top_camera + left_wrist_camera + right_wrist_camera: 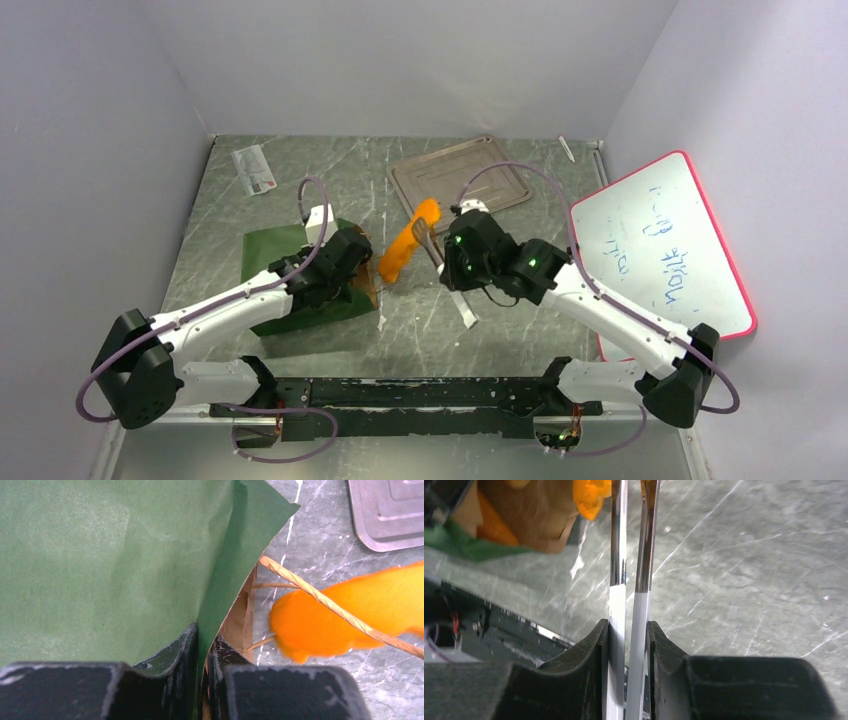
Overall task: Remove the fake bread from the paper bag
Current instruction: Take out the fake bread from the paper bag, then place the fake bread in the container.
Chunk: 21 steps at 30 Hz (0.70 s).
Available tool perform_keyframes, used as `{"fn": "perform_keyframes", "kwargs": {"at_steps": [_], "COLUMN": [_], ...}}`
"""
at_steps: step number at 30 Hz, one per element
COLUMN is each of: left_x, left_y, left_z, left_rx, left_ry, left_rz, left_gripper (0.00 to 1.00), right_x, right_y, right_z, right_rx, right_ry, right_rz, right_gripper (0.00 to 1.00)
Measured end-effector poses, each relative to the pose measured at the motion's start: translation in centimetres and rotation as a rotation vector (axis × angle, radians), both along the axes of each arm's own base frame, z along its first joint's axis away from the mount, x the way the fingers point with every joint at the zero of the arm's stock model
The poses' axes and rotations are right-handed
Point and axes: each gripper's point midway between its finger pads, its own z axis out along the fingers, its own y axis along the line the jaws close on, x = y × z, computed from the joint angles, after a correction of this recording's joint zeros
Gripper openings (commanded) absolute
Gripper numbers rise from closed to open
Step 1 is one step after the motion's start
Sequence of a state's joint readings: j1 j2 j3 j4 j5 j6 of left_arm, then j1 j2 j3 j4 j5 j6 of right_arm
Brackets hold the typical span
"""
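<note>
The dark green paper bag (272,248) lies on its side at the left, mouth toward the centre. My left gripper (352,278) is shut on the edge of the bag's mouth (215,580), one finger outside and one on the brown inside; in the left wrist view the gripper (202,642) pinches that wall. A long orange piece of fake bread (408,250) hangs just outside the mouth, beyond a tan cord handle (325,602). My right gripper (458,280) is shut on white-handled metal tongs (629,555), whose tips meet the bread (591,497).
A flat grey metal tray (470,175) lies behind the bread. A pink-rimmed whiteboard (660,250) leans at the right. A card (255,170) lies at the back left and a small white pen (566,148) at the back right.
</note>
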<state>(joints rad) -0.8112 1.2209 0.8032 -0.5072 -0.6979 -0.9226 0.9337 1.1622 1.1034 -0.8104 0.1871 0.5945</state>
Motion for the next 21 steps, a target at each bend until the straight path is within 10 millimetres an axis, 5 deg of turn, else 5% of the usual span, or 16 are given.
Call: {"fn": "perform_keyframes", "kwargs": {"at_steps": [12,21], "left_x": [-0.2,-0.4], "left_y": [0.3,0.2], "left_z": [0.6,0.8], "left_rx": [-0.009,-0.001], "left_ry": [-0.024,-0.015], "left_rz": [-0.029,-0.071], "left_gripper": [0.07,0.07], "right_x": [9.9,20.3], "right_y": [-2.7,-6.6], "right_z": [2.5,0.4], "right_rx": [0.128,0.296], "right_ry": [-0.044,0.001], "right_rz": [-0.272,-0.470], "right_gripper": [0.00,0.00]}}
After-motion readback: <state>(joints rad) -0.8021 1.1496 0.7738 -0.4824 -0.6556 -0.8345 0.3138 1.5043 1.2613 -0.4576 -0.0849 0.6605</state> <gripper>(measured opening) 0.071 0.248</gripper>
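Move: The tray the tong-held fake bread is going to lies with its middle about 26 cm ahead of the right hand, 3 cm to its right and some 16 cm below. The fake bread hangs roughly 8 cm ahead and 9 cm left of that hand, and the bag mouth is about 20 cm left and 3 cm ahead. From the left hand, which holds the bag rim, the tray is 24 cm ahead and 25 cm right. Right hand carries the fake bread in the tongs about 20 cm forward, somewhat right, over the tray, turning clockwise. ##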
